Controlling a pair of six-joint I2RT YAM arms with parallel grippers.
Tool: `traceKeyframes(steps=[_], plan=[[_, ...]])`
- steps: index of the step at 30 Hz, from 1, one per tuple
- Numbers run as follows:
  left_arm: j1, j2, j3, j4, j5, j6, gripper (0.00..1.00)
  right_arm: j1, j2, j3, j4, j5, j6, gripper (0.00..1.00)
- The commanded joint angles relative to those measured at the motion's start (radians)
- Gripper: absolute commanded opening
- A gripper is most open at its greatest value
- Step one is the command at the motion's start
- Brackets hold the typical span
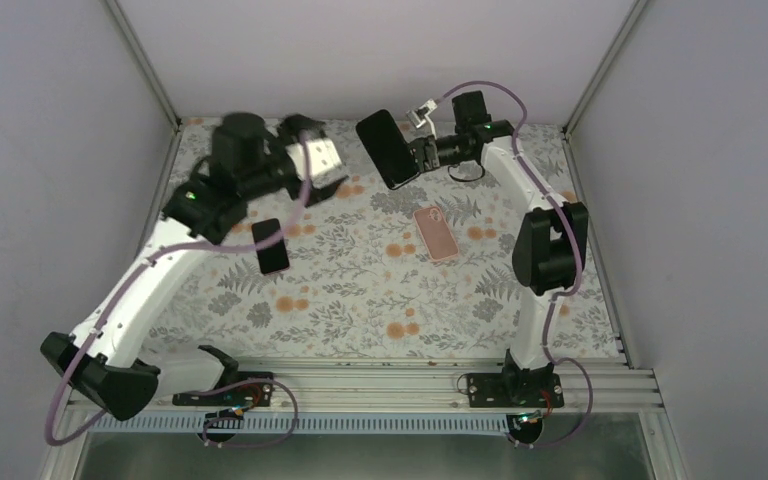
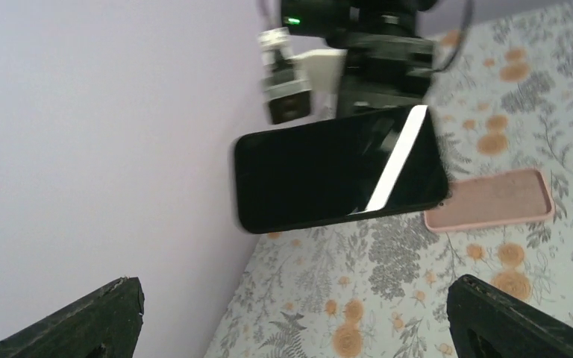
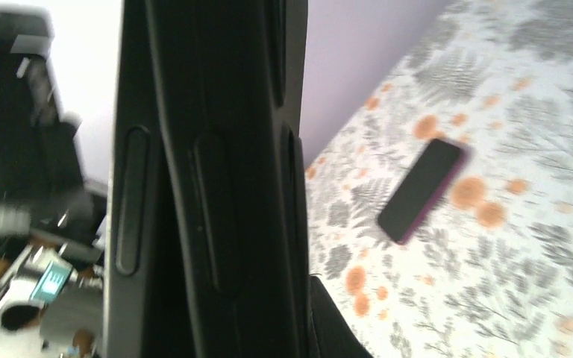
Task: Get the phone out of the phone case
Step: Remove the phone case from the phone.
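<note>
My right gripper (image 1: 412, 157) is shut on a black phone in a black case (image 1: 384, 148) and holds it up in the air at the back of the table. In the right wrist view that phone (image 3: 209, 179) fills the left half, seen edge-on, with one finger (image 3: 336, 324) beside it. My left gripper (image 1: 335, 162) is open and empty, just left of the held phone and apart from it. In the left wrist view the phone's dark screen (image 2: 339, 168) faces the camera, above and between my wide-open fingers (image 2: 82, 321).
A phone in a purple case (image 1: 271, 246) lies on the floral cloth under the left arm and also shows in the right wrist view (image 3: 421, 190). A pink case (image 1: 436, 233) lies near the table's middle, also in the left wrist view (image 2: 492, 199). Walls close in at the back.
</note>
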Motion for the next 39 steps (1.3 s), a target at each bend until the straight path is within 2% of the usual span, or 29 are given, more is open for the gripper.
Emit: traceKeyframes(steps=[1,4,7,11,17,23,30,39], plan=[[-0.150,-0.020,-0.202,0.328,-0.385,0.109,1.00,-0.039,0.069,0.073,0.173,0.107,0.274,0.03],[-0.218,0.027,-0.245,0.454,-0.477,0.127,1.00,-0.058,0.125,0.136,0.139,0.180,0.262,0.03],[-0.286,0.094,-0.283,0.582,-0.567,0.193,1.00,-0.081,0.172,0.186,0.136,0.172,0.274,0.03],[-0.336,0.191,-0.294,0.740,-0.573,0.232,1.00,-0.091,0.199,0.202,0.139,0.161,0.283,0.03],[-0.358,0.380,-0.152,0.729,-0.529,0.152,1.00,-0.091,0.178,0.188,0.138,0.221,0.278,0.03],[-0.358,0.486,-0.105,0.800,-0.522,0.101,1.00,-0.091,0.162,0.163,0.155,0.226,0.293,0.03],[-0.355,0.540,-0.091,0.829,-0.543,0.072,1.00,-0.092,0.163,0.155,0.177,0.217,0.309,0.03],[-0.345,0.591,-0.089,0.898,-0.650,0.052,1.00,-0.090,0.168,0.151,0.193,0.187,0.321,0.03]])
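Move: From the empty left gripper, the cased phone gripped by the right hand lies about 13 cm to the right, 5 cm ahead and some 11 cm lower. On the table, roughly 40 cm below the left hand, the pink case is 28 cm right and 2 cm ahead, and the bare phone 18 cm left and 2 cm back. From the right hand, the cased phone's middle is about 5 cm left and 1 cm ahead, at hand height; the pink case is 10 cm right, 3 cm back and 28 cm below. Bring the left gripper in towards the near side of the cased phone, about 16 cm to the right while sinking some 13 cm and reaching forward, with its fingers kept wide open and easing off at the end. Meanwhile, with the right hand's pinch kept on the case edge, carry the phone forward and down and turn it somewhat clockwise, mostly early on, then hold it there. ##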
